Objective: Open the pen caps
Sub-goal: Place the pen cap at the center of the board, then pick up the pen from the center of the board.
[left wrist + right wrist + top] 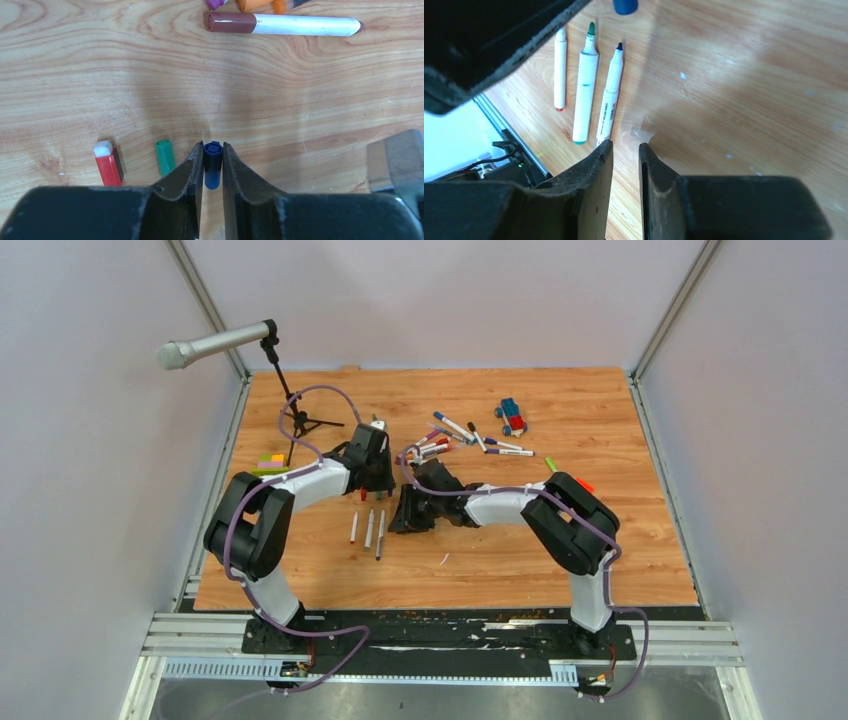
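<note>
A blue pen cap [212, 165] sits between the tips of my left gripper [212, 145], and both fingers touch its sides. The same blue cap [625, 6] shows at the top edge of the right wrist view. On the wood to its left lie a green cap [165, 156] and a red cap [108, 167]. Three uncapped pens lie side by side: a red one [559, 70], a green one [585, 85] and a blue one [610, 95]. My right gripper [626, 146] hovers just beside the blue pen's tail, jaws slightly apart with nothing between them. More capped pens [450, 440] lie in a pile behind.
A brown-capped pen [285, 24] lies ahead of the left gripper. A blue-and-red toy car [512, 417] stands at the back right. A microphone stand [290, 410] and coloured bricks [270, 462] are at the back left. The two grippers [390, 495] are close together mid-table.
</note>
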`<control>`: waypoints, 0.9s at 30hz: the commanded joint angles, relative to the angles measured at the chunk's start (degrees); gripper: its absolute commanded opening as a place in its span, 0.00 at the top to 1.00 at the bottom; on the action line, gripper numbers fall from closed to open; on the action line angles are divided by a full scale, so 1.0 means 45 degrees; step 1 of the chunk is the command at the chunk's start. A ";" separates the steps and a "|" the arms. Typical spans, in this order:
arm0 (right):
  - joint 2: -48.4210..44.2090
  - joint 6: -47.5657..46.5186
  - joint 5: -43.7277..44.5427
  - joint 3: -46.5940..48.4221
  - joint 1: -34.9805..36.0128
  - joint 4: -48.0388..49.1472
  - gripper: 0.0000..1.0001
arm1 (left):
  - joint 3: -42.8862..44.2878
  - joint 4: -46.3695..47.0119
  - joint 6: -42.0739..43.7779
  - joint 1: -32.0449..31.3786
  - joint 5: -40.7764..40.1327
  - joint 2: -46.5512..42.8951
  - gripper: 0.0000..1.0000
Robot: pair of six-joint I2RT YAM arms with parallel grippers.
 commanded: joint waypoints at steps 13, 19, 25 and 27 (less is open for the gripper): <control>-0.4806 -0.6227 -0.1716 -0.1604 -0.3658 -0.2440 0.68 | 0.0811 -0.0986 0.0550 0.0049 -0.0319 -0.1200 0.57; -0.7296 -1.3705 -0.4770 -0.1447 -0.6695 -0.4441 0.55 | 0.0061 -0.0861 0.1585 0.0054 0.0503 -0.3674 0.40; -0.8626 -1.6608 -0.2939 -0.2391 -0.9420 -0.5072 0.32 | -0.2646 0.0188 0.1628 0.0064 0.0655 -0.6954 0.13; -0.8010 -1.6586 -0.2943 -0.1869 -1.0471 -0.5459 0.32 | -0.3685 0.0564 0.1290 0.0083 0.0541 -0.8132 0.01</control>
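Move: The blue cap is right at my left fingertips, about 1 cm low; the green cap lies some 3 cm left of that hand, the red cap 7 cm left, and the brown pen 8 cm ahead, 6 cm right. From my right hand the lime pen is roughly 37 cm right and 11 cm ahead, the red block 41 cm right and 10 cm ahead, and the uncapped blue pen barely 3 cm left and 1 cm back. I spread my left fingers to leave the blue cap on the board, easing about 1 cm left while still low, then lift straight up and finally draw back, some 12 cm higher with fingers wide. Meanwhile my empty right hand sweeps right, rising and reaching forward, about 27 cm sideways towards the lime pen, its fingers opening and swinging from leftward to forward by nearly 50 degrees. ##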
